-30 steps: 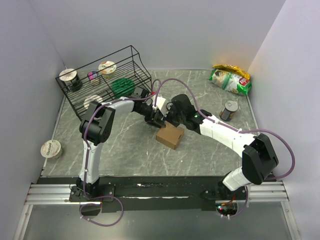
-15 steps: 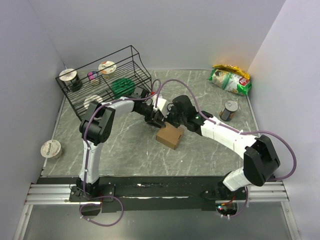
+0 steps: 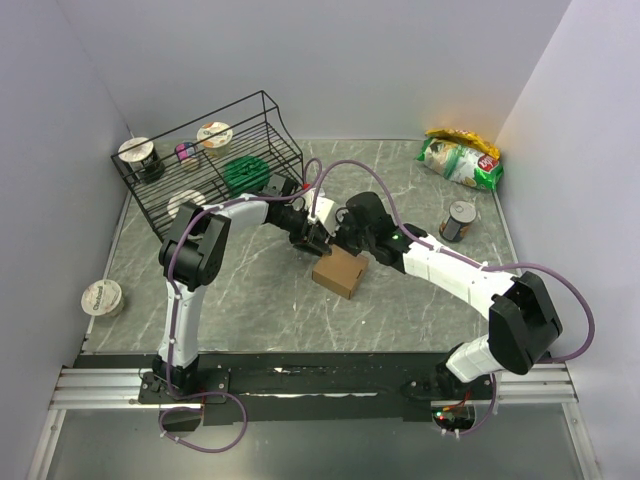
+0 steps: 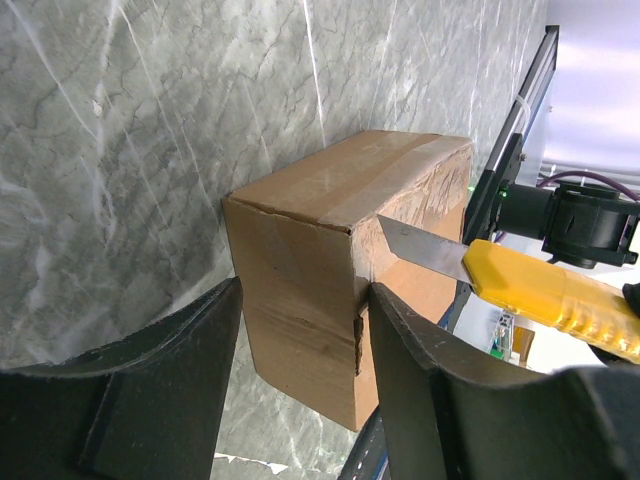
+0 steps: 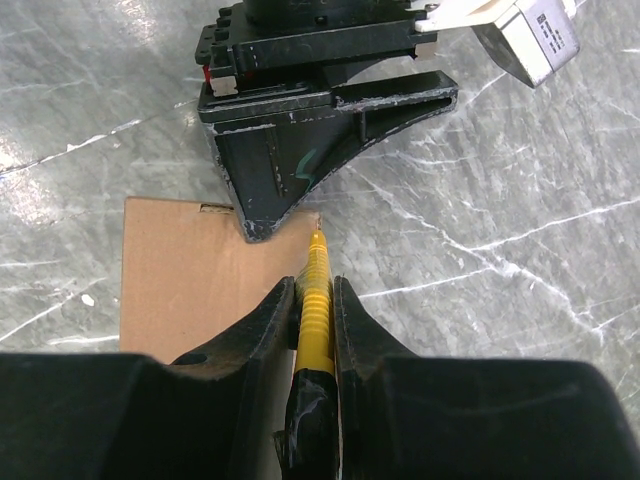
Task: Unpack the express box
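Note:
The express box (image 3: 340, 272), a small brown taped carton, sits mid-table. My left gripper (image 3: 313, 240) is part open around its far end, and in the left wrist view the box (image 4: 300, 260) fills the space between both black fingers (image 4: 170, 400). My right gripper (image 5: 315, 300) is shut on a yellow utility knife (image 5: 316, 270). Its steel blade (image 4: 420, 245) touches the box's upper edge beside the tape seam. From the right wrist view, the knife tip meets the box (image 5: 190, 280) corner right next to the left gripper's finger (image 5: 290, 160).
A black wire rack (image 3: 215, 160) holding cups and a green lid stands at the back left. A green snack bag (image 3: 460, 160) lies at the back right, with a dark can (image 3: 459, 220) in front of it. A white cup (image 3: 101, 298) lies at the left edge.
The right arm's elbow has drifted slightly to the right. The box, the knife and both grippers look unchanged.

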Available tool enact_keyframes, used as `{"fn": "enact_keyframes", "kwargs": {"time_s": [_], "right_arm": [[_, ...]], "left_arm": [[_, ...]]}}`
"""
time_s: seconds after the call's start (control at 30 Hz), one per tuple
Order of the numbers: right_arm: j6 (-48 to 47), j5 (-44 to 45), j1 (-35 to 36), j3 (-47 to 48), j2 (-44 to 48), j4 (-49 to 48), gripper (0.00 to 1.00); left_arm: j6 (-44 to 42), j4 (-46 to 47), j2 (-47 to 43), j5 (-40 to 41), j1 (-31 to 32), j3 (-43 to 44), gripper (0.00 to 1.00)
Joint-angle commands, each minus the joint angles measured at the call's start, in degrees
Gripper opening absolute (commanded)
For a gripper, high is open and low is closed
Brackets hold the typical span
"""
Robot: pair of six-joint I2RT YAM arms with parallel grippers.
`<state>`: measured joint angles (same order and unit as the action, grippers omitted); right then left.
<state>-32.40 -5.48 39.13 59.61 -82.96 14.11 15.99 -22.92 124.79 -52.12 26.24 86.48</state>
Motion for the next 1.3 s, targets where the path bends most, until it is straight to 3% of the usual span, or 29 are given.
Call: {"fn": "enact_keyframes", "kwargs": {"time_s": [0.0, 0.33, 0.5, 0.77, 1.27], "right_arm": [[-0.38, 0.29, 0.24, -0.11, 2.19, -2.16, 0.00], [-1.35, 1.52, 0.15, -0.90, 1.40, -0.49, 0.00], [-1.70, 2.22, 0.15, -1.26, 2.10, 1.18, 0.00], [-1.52, 3.19, 0.15, -2.31, 3.85, 3.82, 0.00], [-5.04, 1.70, -1.60, -5.91, 6.32, 4.70, 0.00]], "left_arm": [[-0.96, -0.55, 1.86, 3.51, 0.92, -0.61, 0.58], [-0.96, -0.55, 1.77, 3.87, 0.92, -0.78, 0.57], [-0.96, -0.64, 1.95, 4.57, 0.92, -1.31, 0.47], [-1.05, -0.81, 2.12, 6.24, 1.01, -1.75, 0.38], [-1.13, -1.08, 2.39, 6.33, 0.92, -1.66, 0.36]]}}
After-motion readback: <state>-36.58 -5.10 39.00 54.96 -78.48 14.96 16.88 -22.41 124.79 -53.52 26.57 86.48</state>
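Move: The box's middle lies about 3 cm to the left hand's right and 4 cm back, roughly level; its fingers are already at the box's left corner. From the right hand, holding the knife with its blade already at the far-left corner, the box is some 2 cm back, 2 cm left and 9 cm below. The can stands about 6 cm ahead and 24 cm right of the right hand, 8 cm lower. Right hand draws the knife about 2 cm right-and-back along the box's far edge; left fingers partly close. ##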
